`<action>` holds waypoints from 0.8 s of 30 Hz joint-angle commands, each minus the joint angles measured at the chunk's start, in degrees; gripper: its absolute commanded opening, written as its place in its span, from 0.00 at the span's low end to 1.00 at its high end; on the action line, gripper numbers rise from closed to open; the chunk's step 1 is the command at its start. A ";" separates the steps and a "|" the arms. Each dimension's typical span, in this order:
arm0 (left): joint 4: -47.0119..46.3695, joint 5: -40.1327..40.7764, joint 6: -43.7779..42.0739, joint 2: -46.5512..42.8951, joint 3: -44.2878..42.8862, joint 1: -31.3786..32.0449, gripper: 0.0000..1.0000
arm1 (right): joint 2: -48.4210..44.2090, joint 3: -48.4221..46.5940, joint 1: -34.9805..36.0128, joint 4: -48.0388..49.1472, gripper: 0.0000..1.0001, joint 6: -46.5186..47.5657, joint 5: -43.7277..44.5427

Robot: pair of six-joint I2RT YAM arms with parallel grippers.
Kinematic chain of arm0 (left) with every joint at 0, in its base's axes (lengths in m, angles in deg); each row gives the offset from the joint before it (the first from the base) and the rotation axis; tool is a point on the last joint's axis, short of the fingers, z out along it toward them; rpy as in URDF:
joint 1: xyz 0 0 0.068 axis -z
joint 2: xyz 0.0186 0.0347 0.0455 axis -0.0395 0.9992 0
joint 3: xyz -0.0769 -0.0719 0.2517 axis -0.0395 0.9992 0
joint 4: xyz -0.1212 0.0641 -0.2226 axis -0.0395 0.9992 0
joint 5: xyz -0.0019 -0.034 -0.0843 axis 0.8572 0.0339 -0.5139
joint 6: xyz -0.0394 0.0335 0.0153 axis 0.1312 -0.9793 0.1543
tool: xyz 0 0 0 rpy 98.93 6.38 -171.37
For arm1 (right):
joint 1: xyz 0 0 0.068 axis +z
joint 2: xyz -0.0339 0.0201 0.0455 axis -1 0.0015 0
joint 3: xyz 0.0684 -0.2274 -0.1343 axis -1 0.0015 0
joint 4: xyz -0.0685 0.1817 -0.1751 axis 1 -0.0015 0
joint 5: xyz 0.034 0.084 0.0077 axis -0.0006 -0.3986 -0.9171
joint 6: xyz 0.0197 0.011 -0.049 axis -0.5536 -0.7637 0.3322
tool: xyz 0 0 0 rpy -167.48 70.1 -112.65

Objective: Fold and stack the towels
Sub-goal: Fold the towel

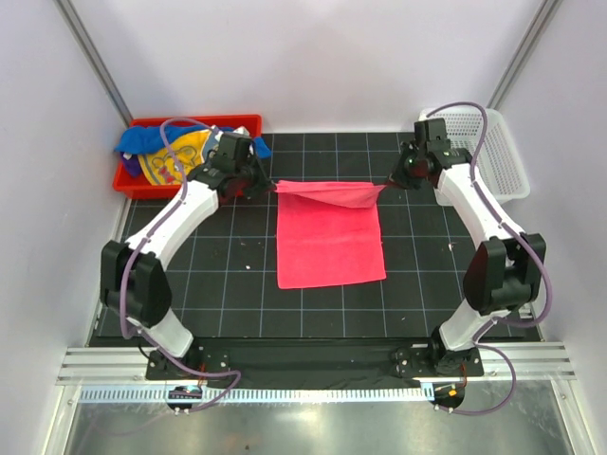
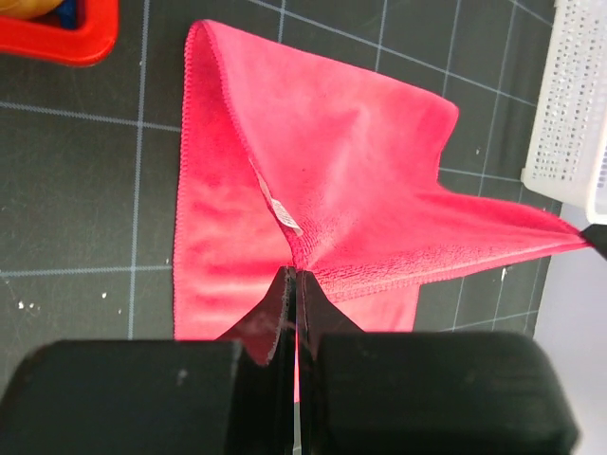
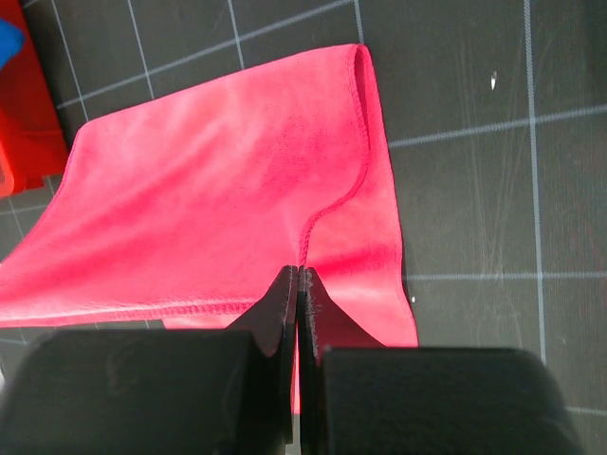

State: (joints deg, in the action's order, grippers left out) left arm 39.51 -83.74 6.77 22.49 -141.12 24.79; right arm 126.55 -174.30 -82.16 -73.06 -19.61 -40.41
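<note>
A hot pink towel lies on the black gridded mat, its far edge raised off the mat between the two grippers. My left gripper is shut on the towel's far left corner, and in the left wrist view the cloth fans out from the pinched tips. My right gripper is shut on the far right corner, and in the right wrist view the hem runs into the closed tips. More towels, one bright blue and one yellow-orange, are heaped in the red bin.
The red plastic bin stands at the back left, just behind the left arm. A white mesh basket stands at the back right beside the right arm. White walls close in both sides and the back.
</note>
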 commanded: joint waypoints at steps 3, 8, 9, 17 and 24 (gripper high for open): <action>0.65 0.14 -0.55 -5.44 4.56 0.76 0.00 | -5.63 5.41 -0.19 1.65 0.01 -0.38 -0.95; -1.46 0.32 -0.02 -8.51 10.97 2.17 0.00 | -10.11 11.74 -0.28 3.32 0.01 -1.35 -1.56; -1.55 0.49 -0.02 -8.78 11.85 2.78 0.00 | -10.72 12.62 -0.28 3.76 0.01 -1.44 -1.74; -3.57 1.37 0.95 -10.10 16.35 4.63 0.00 | -13.73 17.73 -0.10 5.52 0.01 -2.49 -2.00; -2.61 3.57 -0.89 -2.46 6.18 3.58 0.00 | -3.91 8.69 -0.19 5.61 0.01 -2.14 -1.92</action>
State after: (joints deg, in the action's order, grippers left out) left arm 38.87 -81.88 6.95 17.24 -128.38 29.29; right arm 118.36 -159.49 -82.16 -69.78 -21.38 -42.26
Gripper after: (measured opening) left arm 0.008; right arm 0.035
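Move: Each hand pinches a corner of the pink towel's raised edge. The lower layer's near left corner lies about 20 cm back and 19 cm below the left hand; its near right corner is some 19 cm back and 18 cm below the right hand. The far fold crosses between the hands, roughly 12 cm ahead and near table height. The red bin sits about 28 cm left and 18 cm ahead of the left hand, the white basket about 27 cm right and 18 cm ahead of the right. Both shut grippers keep their pinch on the corners of the raised edge and sweep it back over the lower layer, away from the far fold, about 7–8 cm, sinking as they go, the left by some 6 cm and the right by half that. Near the end both reverse and ease forward about 2 cm, fingers tipped slightly more downward. ##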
